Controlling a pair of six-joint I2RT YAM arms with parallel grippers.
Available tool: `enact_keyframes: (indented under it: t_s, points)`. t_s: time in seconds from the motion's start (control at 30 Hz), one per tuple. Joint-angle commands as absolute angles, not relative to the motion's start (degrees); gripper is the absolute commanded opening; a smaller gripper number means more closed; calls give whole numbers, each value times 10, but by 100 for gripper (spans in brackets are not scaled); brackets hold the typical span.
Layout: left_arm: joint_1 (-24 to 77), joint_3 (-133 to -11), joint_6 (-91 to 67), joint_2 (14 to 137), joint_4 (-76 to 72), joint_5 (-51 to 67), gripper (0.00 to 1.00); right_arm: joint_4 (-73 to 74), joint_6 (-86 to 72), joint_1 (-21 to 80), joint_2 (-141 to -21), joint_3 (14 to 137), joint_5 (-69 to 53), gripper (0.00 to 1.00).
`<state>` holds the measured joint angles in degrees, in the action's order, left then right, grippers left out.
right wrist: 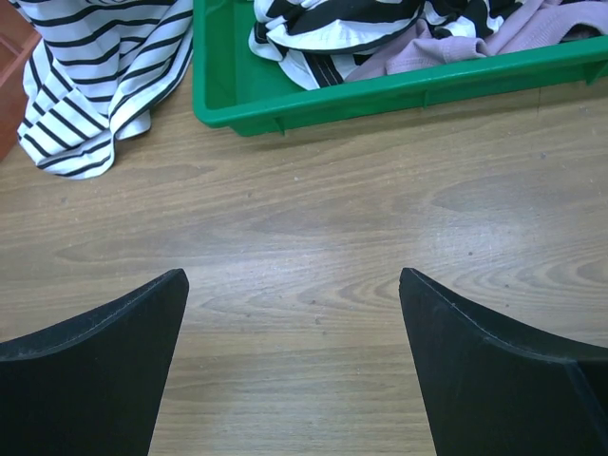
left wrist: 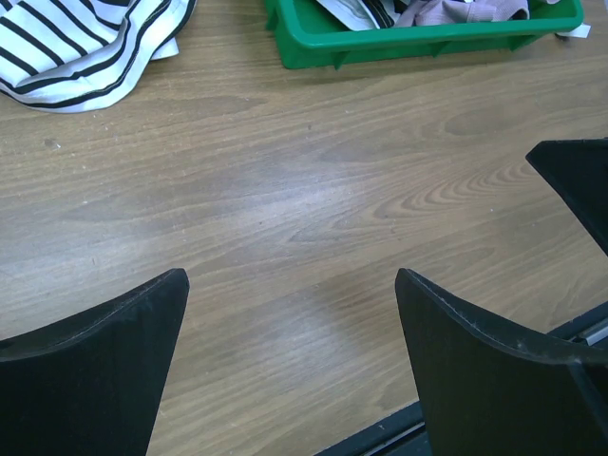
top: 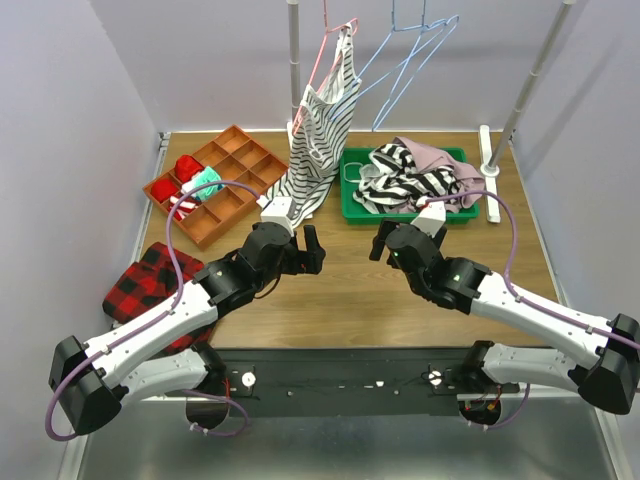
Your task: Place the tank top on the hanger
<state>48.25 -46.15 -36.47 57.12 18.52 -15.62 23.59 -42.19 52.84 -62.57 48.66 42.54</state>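
The tank top [top: 400, 178], with bold black-and-white stripes, lies crumpled in a green tray [top: 352, 205]; the right wrist view shows it too [right wrist: 323, 27]. The light-blue wire hanger [top: 412, 62] hangs on the rail at the back, above the tray. My left gripper [top: 303, 254] hovers open over bare wood in front of the hanging striped top, and its wrist view shows nothing between its fingers [left wrist: 290, 285]. To its right, my right gripper [top: 385, 243] is open over the wood just short of the tray, with an empty gap [right wrist: 290, 285].
A finer-striped top [top: 318, 130] hangs from a pink hanger [top: 330, 50], its hem on the table. A mauve garment [top: 440, 155] shares the tray. An orange compartment box [top: 215, 185] sits at the back left, a red plaid cloth [top: 150, 280] at the left edge, and rack posts [top: 525, 85] at the back.
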Motion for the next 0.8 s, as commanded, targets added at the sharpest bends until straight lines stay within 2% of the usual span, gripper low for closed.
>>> enact_keyframes:
  t_s: [0.0, 0.17, 0.33, 0.5, 0.77]
  points:
    - [485, -471, -360, 566, 187, -149, 99, 215, -404, 529, -641, 515, 430, 100]
    - [485, -471, -354, 551, 185, -141, 99, 189, -367, 489, -707, 562, 408, 100]
    - [484, -480, -352, 553, 192, -135, 99, 134, -345, 362, -792, 591, 299, 100]
    - [484, -498, -349, 565, 202, -130, 99, 143, -327, 269, -923, 696, 236, 98]
    - [483, -516, -337, 575, 210, -132, 99, 140, -332, 211, -1034, 750, 214, 96]
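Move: The striped tank top in the green basket lies about 21 cm ahead of the open right gripper, some 5 cm to its right and 14 cm below. The lavender garment shares the basket, about 9 cm to the right of that tank top and a touch farther out. The hem of the already hanging striped garment is some 17 cm ahead of the right hand and 23 cm to its left. From the left gripper, the tank top lies roughly 24 cm ahead and 28 cm right. Reach the right gripper fast, about 19 cm forward and drifting some 5 cm right, in over the near rim of the green basket towards the striped tank top. Run roughly level at first, then sink about 6 cm, tipping the fingers some 10 degrees further down and swinging them as much clockwise. Keep the fingers open. Let the left hand rise only a couple of centimetres. ##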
